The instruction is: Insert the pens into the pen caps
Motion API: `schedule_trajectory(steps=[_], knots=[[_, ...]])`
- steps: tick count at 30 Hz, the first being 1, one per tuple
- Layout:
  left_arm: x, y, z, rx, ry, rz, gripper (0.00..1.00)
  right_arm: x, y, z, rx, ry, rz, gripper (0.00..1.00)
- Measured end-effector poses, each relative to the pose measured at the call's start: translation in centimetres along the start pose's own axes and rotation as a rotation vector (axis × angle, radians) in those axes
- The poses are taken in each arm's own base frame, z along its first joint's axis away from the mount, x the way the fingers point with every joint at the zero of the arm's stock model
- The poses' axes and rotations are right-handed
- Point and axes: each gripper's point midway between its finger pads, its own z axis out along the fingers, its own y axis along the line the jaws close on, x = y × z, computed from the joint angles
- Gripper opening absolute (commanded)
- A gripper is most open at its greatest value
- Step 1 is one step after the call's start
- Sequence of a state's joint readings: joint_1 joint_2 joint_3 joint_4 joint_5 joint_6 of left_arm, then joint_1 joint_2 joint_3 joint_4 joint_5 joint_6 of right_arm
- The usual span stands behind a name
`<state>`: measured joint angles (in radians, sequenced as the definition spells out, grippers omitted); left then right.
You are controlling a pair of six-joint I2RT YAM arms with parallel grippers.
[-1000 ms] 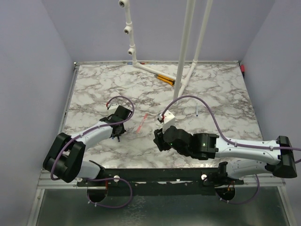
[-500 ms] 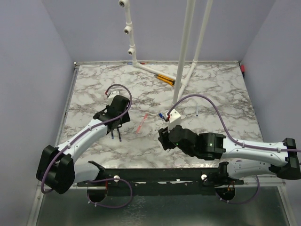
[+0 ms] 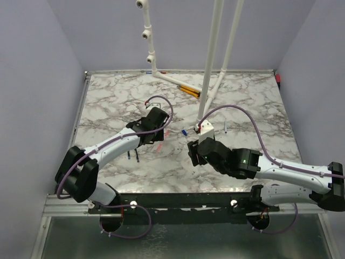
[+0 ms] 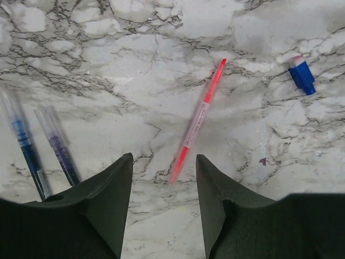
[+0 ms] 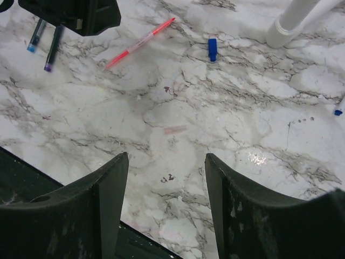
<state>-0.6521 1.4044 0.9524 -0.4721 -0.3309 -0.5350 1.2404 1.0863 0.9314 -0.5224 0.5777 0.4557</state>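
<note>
The pink-red pen [image 4: 197,121] lies on the marble, its tip just ahead of my open, empty left gripper [image 4: 163,157]. It also shows in the top view [image 3: 160,148] and the right wrist view [image 5: 139,43]. The blue pen [image 4: 24,145] and a dark purple-tipped pen [image 4: 59,148] lie side by side to the left. A blue cap [image 4: 302,74] lies to the right of the pink-red pen and shows in the right wrist view too [image 5: 212,48]. A faint pink cap-like piece [image 5: 174,130] lies ahead of my open, empty right gripper [image 5: 167,156]. I see no black cap.
A white pipe frame [image 3: 207,81] stands at the back middle, its foot showing in the right wrist view [image 5: 294,21]. Orange-and-black sticks [image 3: 188,90] lie beside it. A small blue piece [image 5: 338,111] lies at the far right. The table's near edge shows at the bottom of the right wrist view.
My left gripper has moved right and away from the two pens on the left, and is now at the pink-red pen. My right gripper has shifted slightly right. Both opened wider.
</note>
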Motion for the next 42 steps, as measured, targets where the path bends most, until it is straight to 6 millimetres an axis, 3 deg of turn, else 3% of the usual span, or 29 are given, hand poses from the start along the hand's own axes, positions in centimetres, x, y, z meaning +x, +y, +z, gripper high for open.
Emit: schedule_trajectory(steps=[8,16,23,30,38,42], knots=[[2.9,-0.9,3.3,-0.036,0.099,0.090,0.47,1.4,0.3,0.3,-0.023,0.041,0.014,0.63],[3.6,-2.3,5.5,-0.033,0.116,0.143,0.45,2.1,0.6,0.5,-0.032,0.063,0.025,0.63],[4.0,-2.5,7.2,-0.053,0.134,0.174,0.34,2.3,0.8,0.5,-0.039,0.070,0.032,0.63],[3.5,-2.9,7.8,-0.049,0.113,0.172,0.22,2.3,0.8,0.5,-0.038,0.070,0.042,0.62],[3.7,-3.0,7.9,-0.027,0.075,0.142,0.00,2.8,0.9,1.0,-0.028,0.089,0.032,0.62],[3.9,-2.8,7.7,-0.017,0.057,0.128,0.00,3.1,1.0,1.3,-0.024,0.100,0.025,0.62]])
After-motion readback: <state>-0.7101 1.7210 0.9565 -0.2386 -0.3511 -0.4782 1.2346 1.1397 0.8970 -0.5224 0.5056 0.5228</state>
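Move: The red pen lies on the table almost straight under my half-open left hand, its middle about 1 cm ahead, 3 cm to the right and 9 cm below, nib pointing forward and a little right. At that same depth, the blue cap is some 6 cm ahead and 13 cm right of my left hand; the purple pen is about 5 cm back and 10 cm left, the blue pen 4 cm beyond it. From my right hand the red pen is roughly 13 cm ahead, 13 cm left and 18 cm down. I sink my left hand about 8 cm onto the red pen, drifting some 4 cm right and 2 cm forward as it goes down. Near the table I shut the fingers and pinch the barrel somewhat nibward of its middle. My empty right hand, still open, sinks about 3 cm. ##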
